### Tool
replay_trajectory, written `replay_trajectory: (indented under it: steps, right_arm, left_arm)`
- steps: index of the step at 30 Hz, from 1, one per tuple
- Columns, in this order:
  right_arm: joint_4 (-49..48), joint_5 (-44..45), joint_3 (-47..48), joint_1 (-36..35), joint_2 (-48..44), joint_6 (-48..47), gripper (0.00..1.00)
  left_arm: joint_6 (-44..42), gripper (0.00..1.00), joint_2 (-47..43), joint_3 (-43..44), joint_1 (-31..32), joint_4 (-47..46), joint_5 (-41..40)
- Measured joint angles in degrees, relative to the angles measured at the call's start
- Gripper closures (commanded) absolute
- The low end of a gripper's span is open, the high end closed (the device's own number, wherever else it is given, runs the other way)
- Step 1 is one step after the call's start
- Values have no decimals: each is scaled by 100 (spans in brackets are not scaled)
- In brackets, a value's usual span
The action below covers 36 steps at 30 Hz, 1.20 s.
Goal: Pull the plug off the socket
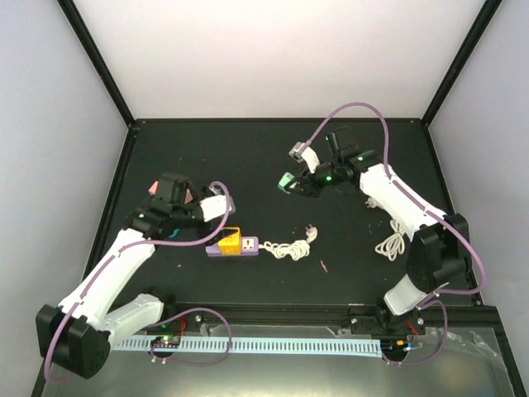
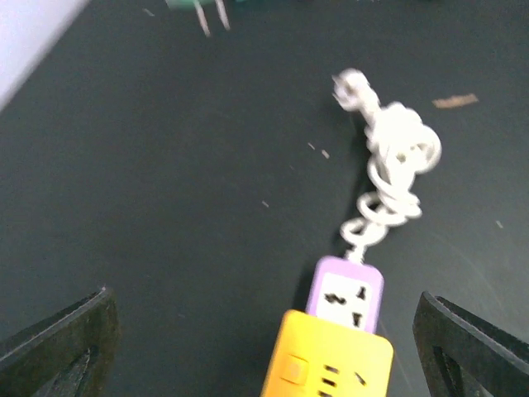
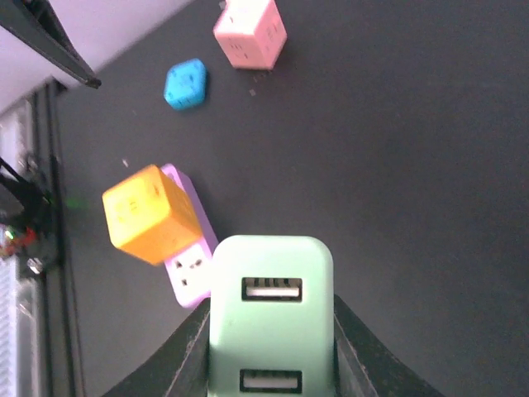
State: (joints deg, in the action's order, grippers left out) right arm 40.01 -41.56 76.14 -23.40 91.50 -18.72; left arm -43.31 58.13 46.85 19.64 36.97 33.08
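The socket is a purple power strip (image 1: pixel 249 245) (image 2: pixel 350 294) (image 3: pixel 190 269) lying on the black table, with an orange cube adapter (image 1: pixel 229 241) (image 2: pixel 332 361) (image 3: pixel 152 213) sitting on its middle. The plug, a mint-green charger (image 1: pixel 286 181) (image 3: pixel 271 310) with two USB ports, hangs in the air clear of the strip, and my right gripper (image 1: pixel 291 184) (image 3: pixel 271 335) is shut on its sides. Its prongs (image 2: pixel 212 16) show at the top of the left wrist view. My left gripper (image 1: pixel 220 207) (image 2: pixel 264 296) is open wide above the strip's orange adapter, touching nothing.
The strip's white cord (image 1: pixel 285 248) (image 2: pixel 400 152) lies coiled to its right. A second white cord (image 1: pixel 390 243) lies near the right arm. A pink cube (image 3: pixel 250 31) and a small blue adapter (image 3: pixel 185 83) sit on the left side of the table.
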Motion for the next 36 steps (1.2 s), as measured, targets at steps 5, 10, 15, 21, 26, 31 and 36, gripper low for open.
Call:
replay_trajectory:
  steps: [5,10,15,21,26,31,36]
  right_arm:
    - [-1220,-264,-190,-236,7,1683,97]
    - [-2221,-391,-345,-437,9,3099,95]
    - [-3104,-693,-557,-785,13,4083,93]
    - [-3589,-815,-890,-905,13,4686,92]
    - [-3904,-863,-977,-949,4,4972,92]
    - [-4131,-931,-1029,-1025,4,5160,92]
    - [-4273,-1001,-1034,-1049,4,5278,91]
  left_arm:
    - [951,1,-463,90,0,-793,-208]
    - [1558,7,-173,455,109,-1298,-313]
    - [1572,9,173,734,590,-1611,-723]
    - [1290,13,472,896,1040,-1788,-1322]
    - [1075,18,640,981,1158,-1860,-1545]
    - [973,31,761,986,1215,-1871,-1620]
    - [863,47,837,1043,1241,-1862,-1644]
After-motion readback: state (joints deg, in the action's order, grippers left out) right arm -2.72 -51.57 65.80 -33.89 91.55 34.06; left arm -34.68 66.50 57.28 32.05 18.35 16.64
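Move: Up in the air some 15 cm to the right of the left hand, 8 cm farther out and about 2 cm higher, is the green plug, already held in the right fingers. The open left gripper is thus about 15 cm left of the right hand, 8 cm nearer the base and 2 cm lower. Under the left hand lie the yellow cube, about 11 cm down and 2 cm back, and the purple strip beneath it; the white cord coil is 15 cm right of that hand, 3 cm back and 14 cm down. Rising about 8 cm from above the yellow cube, the left hand also goes some 6 cm forward and then 6 cm right, tipping up slightly, its wide-open fingers partly closing around the green plug. The right hand keeps its grip and brings the plug some 10 cm left and 5 cm up to meet it, rolling about 30 degrees so its fingers come nearly level. ##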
